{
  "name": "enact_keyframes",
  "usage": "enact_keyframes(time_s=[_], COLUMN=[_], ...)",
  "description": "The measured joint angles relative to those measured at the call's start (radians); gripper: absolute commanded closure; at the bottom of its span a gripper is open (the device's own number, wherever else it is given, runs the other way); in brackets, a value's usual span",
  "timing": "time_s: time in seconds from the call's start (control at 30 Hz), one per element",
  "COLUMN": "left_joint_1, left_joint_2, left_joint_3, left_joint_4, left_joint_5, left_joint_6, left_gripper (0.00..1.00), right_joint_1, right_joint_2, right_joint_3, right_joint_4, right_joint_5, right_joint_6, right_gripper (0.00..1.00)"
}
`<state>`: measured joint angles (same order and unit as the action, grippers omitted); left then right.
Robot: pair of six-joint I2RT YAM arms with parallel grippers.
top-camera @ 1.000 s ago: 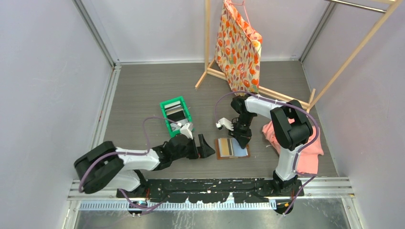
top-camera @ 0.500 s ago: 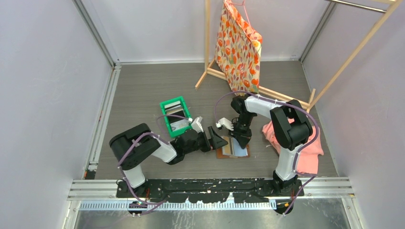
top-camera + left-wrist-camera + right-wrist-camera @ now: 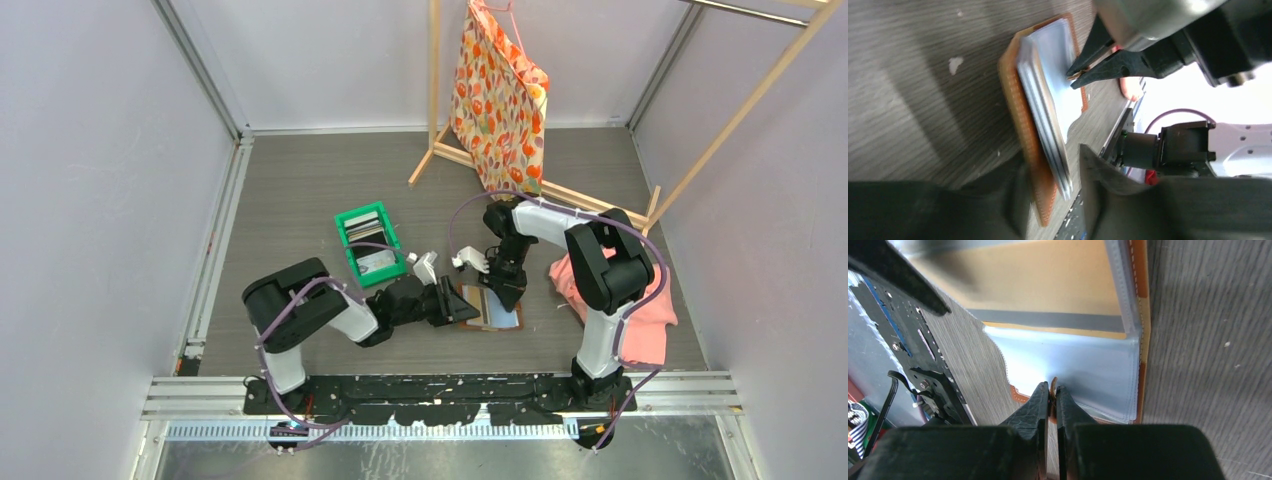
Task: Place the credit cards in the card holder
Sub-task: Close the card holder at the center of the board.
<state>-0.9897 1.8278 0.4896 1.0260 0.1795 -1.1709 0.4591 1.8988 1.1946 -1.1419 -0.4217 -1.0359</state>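
The card holder [image 3: 494,314] lies open on the grey floor: brown leather [image 3: 1011,95] with light-blue lining [image 3: 1083,365]. A tan card [image 3: 1023,275] with a grey stripe sits in its slots. My right gripper [image 3: 508,292] is shut on the holder's brown snap tab [image 3: 1052,385], and its tips also show in the left wrist view [image 3: 1075,77]. My left gripper [image 3: 1050,167] straddles the holder's left edge, jaws partly closed, a small gap showing beside the lining layers. More credit cards [image 3: 364,231] stand in the green bin [image 3: 347,252].
A wooden clothes rack [image 3: 434,90] with a floral garment [image 3: 500,100] stands behind. A pink cloth [image 3: 640,310] lies by the right arm's base. The black base rail [image 3: 440,390] runs along the near edge.
My left arm has swung right from beside the green bin to the card holder, and its jaws have narrowed around the holder's edge. The right gripper has stayed shut on the tab.
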Motion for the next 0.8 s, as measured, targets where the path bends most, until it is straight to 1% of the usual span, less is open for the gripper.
enact_keyframes(time_s=[0.03,0.1,0.23,0.27,0.37,0.57,0.8], left_joint_1=[-0.003,-0.005,-0.006,-0.007,-0.010,-0.011,-0.024], left_joint_2=[-0.015,-0.056,-0.147,-0.165,-0.236,-0.367,-0.372], left_joint_3=[0.004,0.005,0.023,0.033,0.084,0.220,0.377], left_joint_4=[-0.040,-0.126,-0.327,-0.369,-0.564,-0.985,-1.293], left_joint_5=[-0.008,-0.030,-0.076,-0.082,-0.116,-0.185,-0.206], left_joint_6=[0.004,0.004,0.009,0.015,0.055,0.167,0.263], left_gripper=[0.79,0.89,0.97,0.98,0.98,0.98,0.97], right_joint_1=[0.000,-0.003,-0.021,-0.025,-0.043,-0.076,-0.076], right_joint_2=[0.000,0.000,-0.005,-0.010,-0.034,-0.112,-0.094], right_joint_3=[0.000,0.000,0.000,0.000,0.000,0.006,0.071], right_joint_4=[0.000,-0.001,0.013,0.019,0.019,-0.029,-0.158], right_joint_5=[-0.001,-0.009,-0.063,-0.079,-0.147,-0.344,-0.563], right_joint_6=[0.000,0.000,-0.013,-0.023,-0.060,-0.172,-0.282], right_gripper=[0.97,0.97,0.97,0.97,0.97,0.98,0.98])
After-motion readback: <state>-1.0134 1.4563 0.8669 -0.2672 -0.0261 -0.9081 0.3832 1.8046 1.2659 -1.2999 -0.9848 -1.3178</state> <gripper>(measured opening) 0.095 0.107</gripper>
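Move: The open card holder's middle lies about 4 cm to the left hand's right, 1 cm ahead and 3 cm below; its left cover already stands up between the left fingers. From the right hand, which already pinches the closing strap at the far side, the holder's middle is some 6 cm to the left, level with it and at about the same height. The green tray stands roughly 27 cm left of the left hand, 18 cm farther out and 4 cm lower. The left fingers shut on the raised left cover and its sleeves, pinching them, then draw them about 6 cm left and slightly up while the fingers tip some 35 degrees towards pointing down. The right hand keeps its pinch on the strap and lifts about 8 cm, going nearly as far left, its fingers swinging round towards the left. ##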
